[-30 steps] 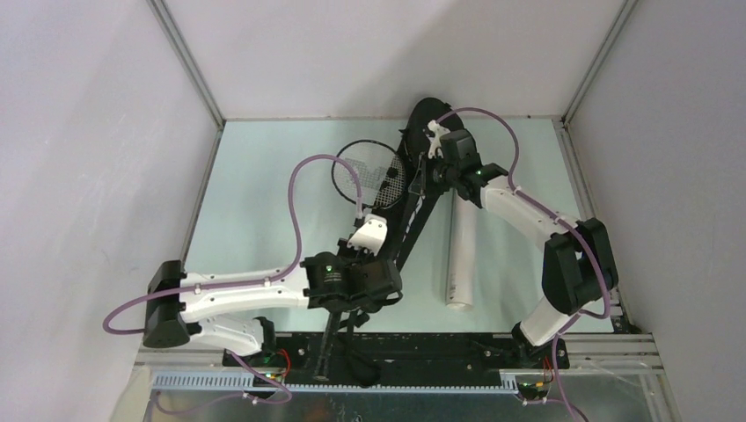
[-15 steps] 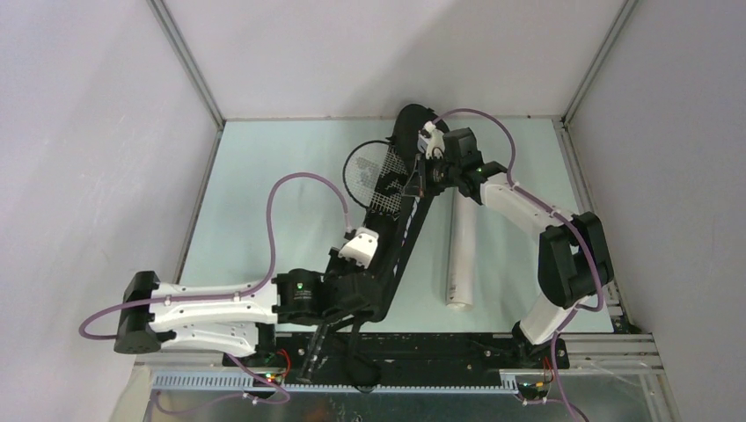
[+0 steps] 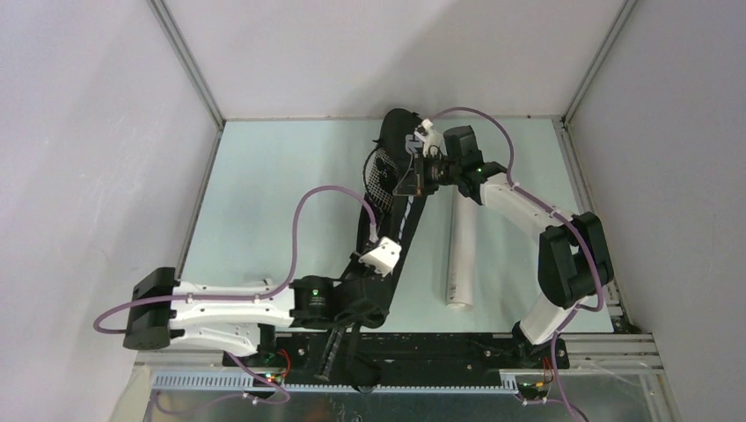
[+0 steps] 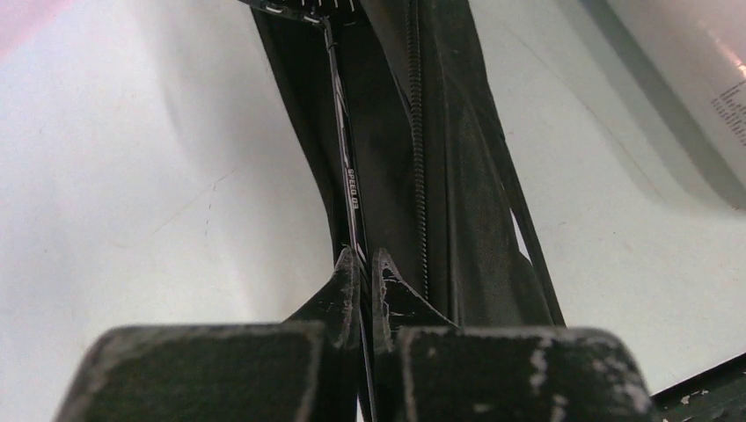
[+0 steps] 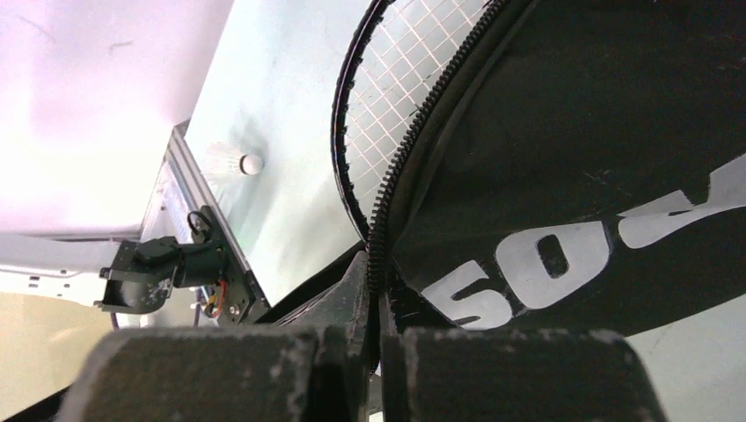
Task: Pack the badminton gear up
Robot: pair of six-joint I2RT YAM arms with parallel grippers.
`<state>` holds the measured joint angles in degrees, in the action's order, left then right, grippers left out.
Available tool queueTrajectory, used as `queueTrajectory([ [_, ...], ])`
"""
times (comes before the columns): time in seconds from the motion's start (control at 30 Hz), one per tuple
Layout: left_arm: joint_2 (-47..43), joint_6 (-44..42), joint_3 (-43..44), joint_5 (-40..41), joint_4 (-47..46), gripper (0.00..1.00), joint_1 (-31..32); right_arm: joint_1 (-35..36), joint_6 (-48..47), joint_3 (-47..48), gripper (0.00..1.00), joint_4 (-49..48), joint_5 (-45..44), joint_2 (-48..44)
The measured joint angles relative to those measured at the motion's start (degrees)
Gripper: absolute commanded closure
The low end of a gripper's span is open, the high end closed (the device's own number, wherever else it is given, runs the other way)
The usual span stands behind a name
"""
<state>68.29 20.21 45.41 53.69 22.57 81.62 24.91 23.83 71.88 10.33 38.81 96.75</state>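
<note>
The black racket bag lies lengthwise down the table's middle, its wide end lifted at the back. One black racket's strung head sticks out of the bag's open left side. My right gripper is shut on the bag's zipper edge, beside the racket head and the bag's white lettering. Near the bag's narrow end, my left gripper is shut on the racket's thin shaft, fingertips pinching it over the bag. The long white tube lies right of the bag. A shuttlecock rests near the table's edge.
Grey walls close in the pale green table on three sides. A metal rail and the arm bases run along the near edge. The tube shows at the upper right of the left wrist view.
The racket head has slid further into the bag, with less of it showing. The bag's wide end and my right gripper have shifted left. My left arm has moved to the right.
</note>
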Motion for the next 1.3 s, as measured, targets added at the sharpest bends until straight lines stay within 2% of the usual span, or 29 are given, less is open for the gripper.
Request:
queueTrajectory([
  [0.17, -4.7, -4.9, -5.0, -0.7, -9.2, 1.0, -1.0, 0.7, 0.9, -1.6, 1.0, -2.7, 3.1, -1.1],
  [0.37, -4.8, -7.3, -5.3, -3.8, -17.3, 1.0, -7.6, 4.6, 0.1, -4.9, 1.0, -3.5, 8.2, -6.4],
  [0.53, -3.4, -7.8, -5.3, -6.1, -23.7, 1.0, -12.1, 9.4, -0.5, -6.7, 1.0, -6.4, 12.3, -9.5],
  [0.77, 2.7, -8.2, -5.3, -4.8, -32.3, 1.0, -15.9, 9.4, -0.6, -9.3, 1.0, -8.8, 12.5, -9.6],
  [0.9, 7.3, -7.6, -4.2, -4.9, -32.7, 1.0, -18.6, 9.2, -2.1, -9.3, 1.0, -9.9, 12.8, -10.2],
  [1.07, 9.2, -5.9, -1.8, -5.5, -31.9, 1.0, -19.1, 7.4, -2.2, -9.8, 1.0, -10.9, 13.2, -10.3],
  [1.13, 9.2, -4.7, -1.1, -6.6, -31.4, 0.89, -19.3, 6.4, -2.2, -10.1, 1.0, -11.0, 13.9, -10.3],
  [1.17, 9.2, -4.0, -0.7, -7.3, -31.2, 0.73, -19.3, 5.7, -2.2, -10.3, 1.0, -10.9, 14.5, -10.3],
  [1.23, 9.1, -3.0, -0.3, -8.5, -31.0, 0.57, -19.6, 4.2, -2.2, -10.6, 1.0, -10.2, 15.9, -10.3],
  [1.3, 8.5, -1.6, 0.0, -9.4, -30.8, 0.45, -19.9, 2.7, -2.2, -11.0, 1.0, -9.8, 17.2, -10.0],
])
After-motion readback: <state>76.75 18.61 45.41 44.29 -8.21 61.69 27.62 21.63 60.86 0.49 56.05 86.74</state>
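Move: The left gripper still grips the racket shaft. The racket's head lies some 20 cm ahead of it and about 2 cm right, and the wide head end of the open bag about 32 cm ahead, 7 cm right, both a little lower. From the right gripper, already pinching the bag's zipper edge, the racket head is roughly 3 cm ahead and 5 cm left; the shuttlecock tube lies about 14 cm back, 19 cm right and 11 cm below. Push the racket forward into the bag with the left gripper, about 10 cm, arching up slightly and dipping again, rolling its left side down some 20 degrees; then open the fingers off the shaft. Meanwhile keep the right gripper's pinch and swing the zipper edge back some 10 cm, with some left and up, turning counter-clockwise, then ease slightly forward and right. ##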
